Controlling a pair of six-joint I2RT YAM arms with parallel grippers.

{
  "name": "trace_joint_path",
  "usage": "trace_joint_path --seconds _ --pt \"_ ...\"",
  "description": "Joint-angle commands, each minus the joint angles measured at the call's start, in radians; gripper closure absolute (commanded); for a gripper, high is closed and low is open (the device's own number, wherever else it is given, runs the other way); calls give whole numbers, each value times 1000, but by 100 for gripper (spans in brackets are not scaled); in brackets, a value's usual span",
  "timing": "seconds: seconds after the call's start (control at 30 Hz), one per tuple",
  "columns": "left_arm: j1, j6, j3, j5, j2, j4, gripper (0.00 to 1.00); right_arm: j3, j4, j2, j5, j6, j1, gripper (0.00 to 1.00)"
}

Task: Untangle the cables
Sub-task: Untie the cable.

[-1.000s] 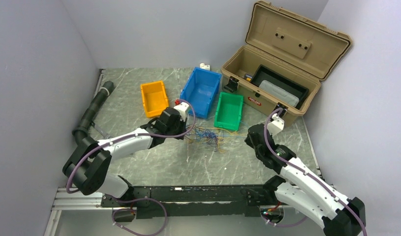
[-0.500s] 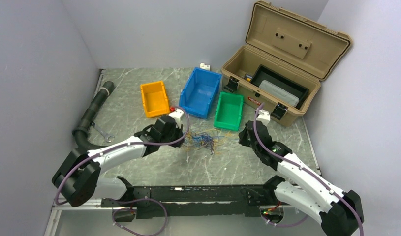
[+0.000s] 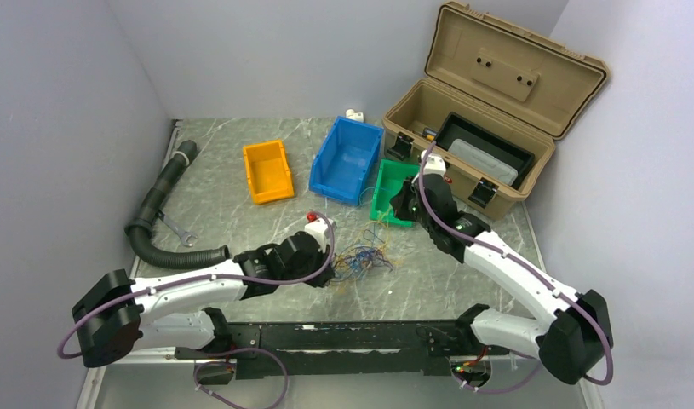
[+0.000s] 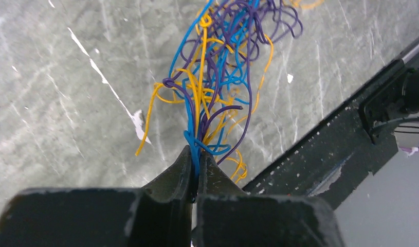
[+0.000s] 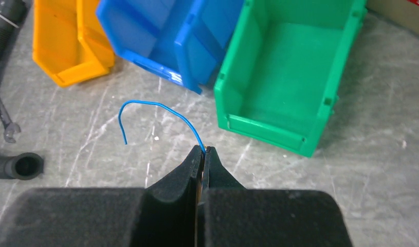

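The cables (image 3: 362, 258) are a loose tangle of thin blue, yellow-orange and purple wires on the marble table, near its front edge. My left gripper (image 3: 330, 268) lies at the tangle's left end. In the left wrist view it (image 4: 197, 154) is shut on a few blue strands of the cables (image 4: 222, 77), which fan away from the fingertips. My right gripper (image 3: 398, 206) is up by the green bin. In the right wrist view it (image 5: 203, 150) is shut on one end of a single blue wire (image 5: 161, 106) that arches off to the left, apart from the tangle.
An orange bin (image 3: 266, 170), a blue bin (image 3: 347, 158) and a green bin (image 3: 386, 183) stand in a row behind the tangle. An open tan toolbox (image 3: 488, 111) is at back right. A black corrugated hose (image 3: 160, 213) and a wrench (image 3: 177, 230) lie left. The black frame rail (image 4: 351, 128) runs close by the tangle.
My left gripper has dragged the tangle toward the table's front edge. My right gripper has moved away toward the green bin, drawing one blue wire out of the tangle.
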Motion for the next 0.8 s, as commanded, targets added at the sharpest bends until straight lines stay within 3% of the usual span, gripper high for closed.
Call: trace_joint_path --seconds 0.0,0.1,0.23,0.3,0.4,0.57,0.77 --pt "-65 -74 45 -53 -26 -60 80 91 99 66 -64 -42 -4 100" --pt "-73 -71 93 -81 -10 -142 42 136 94 129 -110 -53 -3 96" --pt "-70 -25 152 -152 -34 -256 17 191 8 202 -134 -49 -3 36" --pt "-57 12 172 -159 -67 -282 9 172 -20 189 -109 -46 -4 25" --pt "11 82 193 -92 -97 -292 6 110 -34 123 -79 -35 -4 19" --pt "154 183 205 53 -92 -248 6 -6 -79 -4 -53 36 -3 18" --pt "256 287 282 165 30 -202 2 -149 -121 -134 -78 173 -3 18"
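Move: The cable tangle lies low on the table between the hands, one end still pinched by the left fingers. Its middle is some 7 cm ahead of the left hand, 8 cm to its right and 7 cm below. From the right hand, which still holds strands up, it is about 7 cm back, 9 cm left and 15 cm down. The green bin is roughly 10 cm straight ahead of the right hand; the blue bin is 20 cm ahead and 13 cm left, both well below. The cables get one last short pull: the left hand draws back about 2 cm while the right carries its strands 4–5 cm left and forward. Both grippers then open wide and let go. The left hand swings forward some 7 cm, rising and drifting left; the right withdraws back and to its right, sinking a little. ##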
